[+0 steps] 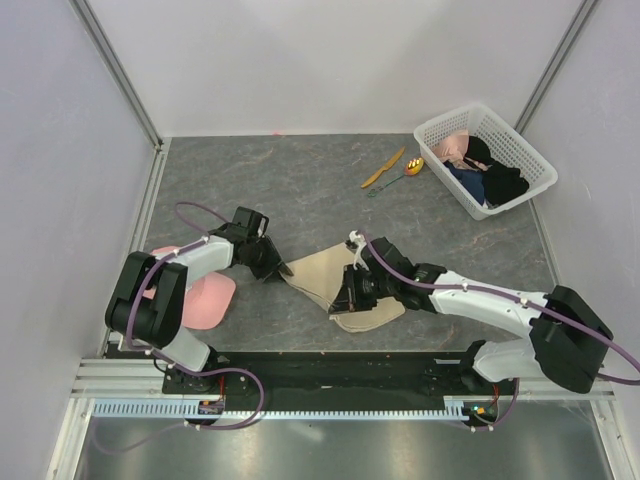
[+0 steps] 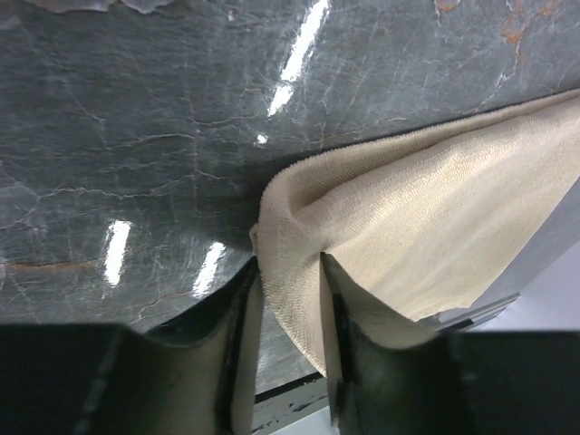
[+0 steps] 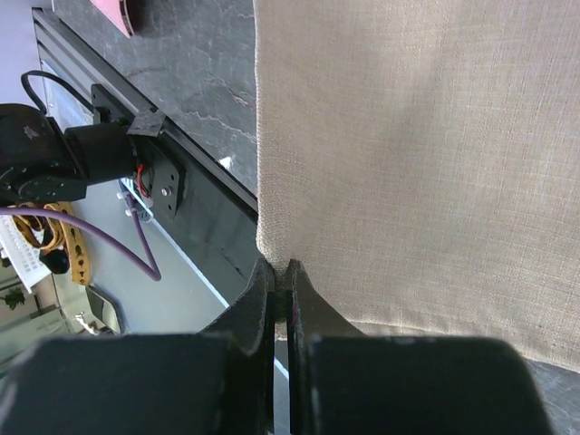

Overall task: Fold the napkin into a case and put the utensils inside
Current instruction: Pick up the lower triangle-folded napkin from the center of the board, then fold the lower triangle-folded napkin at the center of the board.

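The beige napkin [image 1: 330, 280] lies crumpled and partly lifted near the table's front, between my two arms. My left gripper [image 1: 278, 268] is at its left corner; in the left wrist view that corner of the napkin [image 2: 408, 217] sits between the jaws of the gripper [image 2: 290, 272], which stand partly apart with a gap beside the cloth. My right gripper [image 1: 350, 290] is shut on the napkin's near edge, with the cloth [image 3: 408, 136] pinched at the tips [image 3: 283, 272]. The orange knife [image 1: 383, 168] and the green-handled spoon [image 1: 405, 172] lie together at the back right.
A white basket [image 1: 520, 138] holding dark and pink clothes stands at the back right, just past the utensils. A pink cap [image 1: 205, 295] lies at the front left by the left arm's base. The black front rail [image 1: 320, 370] runs close under the napkin.
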Motion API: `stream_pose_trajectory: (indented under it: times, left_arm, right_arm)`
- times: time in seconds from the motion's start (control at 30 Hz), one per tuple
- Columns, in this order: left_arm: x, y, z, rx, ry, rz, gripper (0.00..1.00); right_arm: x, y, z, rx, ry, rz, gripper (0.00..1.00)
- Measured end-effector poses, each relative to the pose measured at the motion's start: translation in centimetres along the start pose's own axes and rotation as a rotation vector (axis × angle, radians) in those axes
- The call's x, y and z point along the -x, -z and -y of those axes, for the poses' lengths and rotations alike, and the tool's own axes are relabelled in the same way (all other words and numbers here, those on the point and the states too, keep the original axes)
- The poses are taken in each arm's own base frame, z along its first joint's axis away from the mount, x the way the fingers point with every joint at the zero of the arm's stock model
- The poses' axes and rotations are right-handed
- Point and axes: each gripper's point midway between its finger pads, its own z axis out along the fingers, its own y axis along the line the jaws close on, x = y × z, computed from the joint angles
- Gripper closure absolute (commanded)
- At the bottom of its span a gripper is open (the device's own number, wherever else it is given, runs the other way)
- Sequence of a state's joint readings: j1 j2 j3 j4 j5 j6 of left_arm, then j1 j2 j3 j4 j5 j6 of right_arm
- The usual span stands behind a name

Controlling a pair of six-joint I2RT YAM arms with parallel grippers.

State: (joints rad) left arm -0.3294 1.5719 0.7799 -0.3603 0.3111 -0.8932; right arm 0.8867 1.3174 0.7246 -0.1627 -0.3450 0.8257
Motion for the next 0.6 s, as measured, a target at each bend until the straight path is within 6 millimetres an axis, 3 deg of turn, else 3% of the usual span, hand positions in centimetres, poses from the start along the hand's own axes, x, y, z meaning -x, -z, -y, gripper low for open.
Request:
stream_pose_trajectory:
  times: [0.1,0.2,0.3,0.6]
  left_arm:
    - [0.2,-0.1,-0.2,0.009,0.0,0.013,0.9]
    - [0.2,0.0,-0.3,0.028,-0.008,0.023,0.98]
    - [0.2,0.9,0.1,0.069,-0.031,0.047,0.98]
    - [1.4,6.1,4.7,0.311,-0.186,0.198,0.98]
  right_arm:
    - [-0.6,0.1,0.4,0.005,-0.002,-0.006,1.0]
    - [-1.2,0.1,0.8,0.016,-0.001,-0.012,1.0]
    - [-2.2,0.1,1.0,0.052,0.002,-0.033,1.0]
    - [-4.5,-2.0,0.3,0.238,-0.02,-0.114,1.0]
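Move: The folded napkin's left corner is already between the left hand's parted fingers, practically at the hand point and just off the board. The napkin's middle lies about 13 cm to the right and 2 cm back, the pink cap roughly 20 cm left and 3 cm back, and the gold knife some 20 cm right and 22 cm farther out. From the right hand, already pinching the near corner, the left corner is about 10 cm ahead, 9 cm left and 7 cm lower. The napkin's left corner is pinched as the left fingers shut on it low over the board; the left hand then lifts it quickly by about 7.5 cm, drifting slightly forward and rolling left side up some 25 degrees. The near corner stays clamped in the right fingers, carried back and down a few centimetres towards the board's near edge, the wrist tilting as it goes. ##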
